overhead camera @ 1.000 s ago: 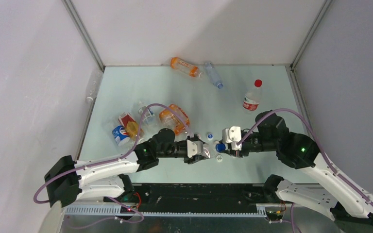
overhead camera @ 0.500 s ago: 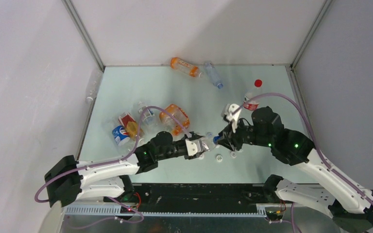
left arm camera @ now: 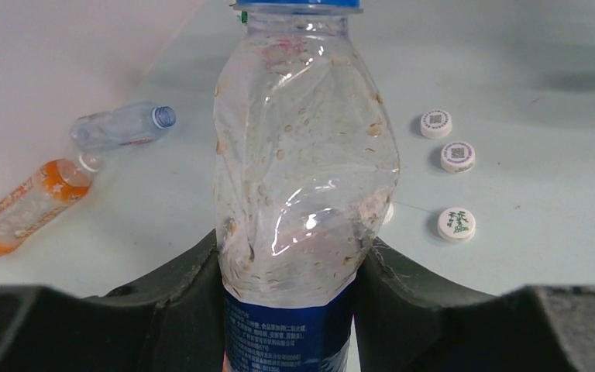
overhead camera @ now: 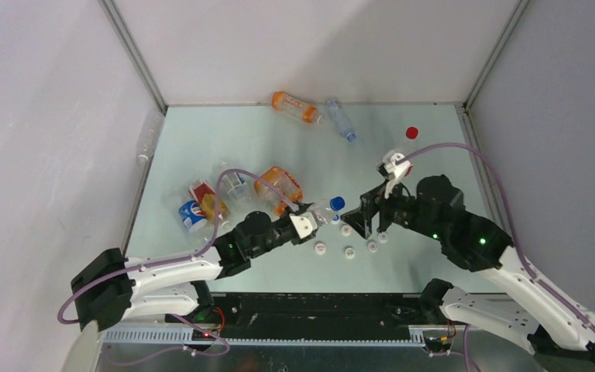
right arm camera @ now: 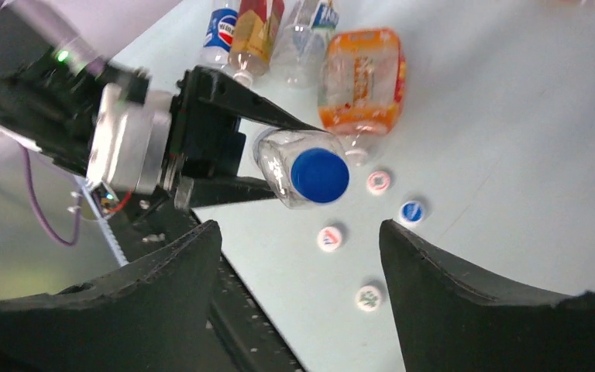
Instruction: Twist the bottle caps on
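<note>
My left gripper (left arm camera: 294, 298) is shut on a clear bottle (left arm camera: 306, 170) with a blue label, its fingers pressed on both sides just above the label. A blue cap (right arm camera: 319, 175) sits on that bottle's mouth. In the top view the left gripper (overhead camera: 312, 222) holds the bottle pointing up and right, with the blue cap (overhead camera: 337, 204) at its end. My right gripper (right arm camera: 300, 263) stands open, a short way back from the capped end, with nothing between its fingers. Several loose white bottle caps (overhead camera: 349, 252) lie on the table below both grippers.
Loose caps (right arm camera: 368, 297) lie under the right gripper. Several bottles lie at the left, among them an orange one (overhead camera: 279, 186) and a Pepsi one (overhead camera: 192, 215). Two more lie at the back (overhead camera: 296, 106). A red-capped upright bottle (overhead camera: 411, 132) stands behind the right arm.
The right gripper, shut on the blue cap at the bottle's mouth before, has opened and drawn back. The left gripper has swung the bottle farther up the table, cap still on.
</note>
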Controlling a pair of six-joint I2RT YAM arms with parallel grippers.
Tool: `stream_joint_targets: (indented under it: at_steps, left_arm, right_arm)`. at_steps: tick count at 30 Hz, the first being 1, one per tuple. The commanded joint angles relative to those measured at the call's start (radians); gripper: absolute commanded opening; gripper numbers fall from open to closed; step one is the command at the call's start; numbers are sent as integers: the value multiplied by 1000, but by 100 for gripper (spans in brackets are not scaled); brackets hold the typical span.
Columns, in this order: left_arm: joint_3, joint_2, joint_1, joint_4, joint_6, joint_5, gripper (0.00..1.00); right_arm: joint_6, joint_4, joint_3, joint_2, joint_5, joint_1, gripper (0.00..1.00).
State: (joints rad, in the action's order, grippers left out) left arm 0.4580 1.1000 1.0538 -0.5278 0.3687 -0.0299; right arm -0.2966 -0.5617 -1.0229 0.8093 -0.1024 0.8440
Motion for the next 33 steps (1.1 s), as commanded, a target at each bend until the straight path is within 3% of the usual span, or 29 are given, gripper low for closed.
stream_joint_targets:
  at_steps: [1, 6, 11, 16, 27, 33]
  left_arm:
    - [12, -48, -60, -2, -101, 191, 22]
    - [33, -60, -93, 65, -106, 421, 23]
    - [84, -44, -104, 149, -80, 548, 24]
    - [116, -23, -104, 182, -71, 608, 24]
    - [170, 9, -104, 239, -53, 665, 24]
    - [173, 7, -104, 243, -53, 671, 24]
  right_arm:
    - [344, 40, -6, -90, -64, -2, 77]
    - [658, -71, -6, -128, -216, 1, 75]
    - [817, -137, -5, -116, -335, 7, 69]
    - [871, -163, -5, -90, -403, 15, 66]
    - [884, -132, -6, -45, -396, 34, 58]
    - [868, -127, -6, -28, -407, 39, 44]
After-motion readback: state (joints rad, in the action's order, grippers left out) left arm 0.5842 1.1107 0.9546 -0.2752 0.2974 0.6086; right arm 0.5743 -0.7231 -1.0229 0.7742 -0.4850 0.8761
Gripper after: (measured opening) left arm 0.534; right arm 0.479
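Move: The blue cap on the held bottle is about 4 cm ahead and 7 cm right of the left hand, 1 cm lower; from the right hand it is roughly 5 cm ahead, 5 cm left and 1 cm down. On the table some 20 cm below the right hand, a loose white cap lies 3 cm ahead and 1 cm left, a blue-printed cap 7 cm ahead and 4 cm left. Back about 7 cm and slightly right, the left hand carries its still-gripped bottle, turning it some 30 degrees clockwise until the cap points right. The open right hand first backs off up and to the right, then sinks and comes in again, ending 5 cm farther back; its wrist rolls and swings round to point left, fingers narrowing partway around the blue cap. ##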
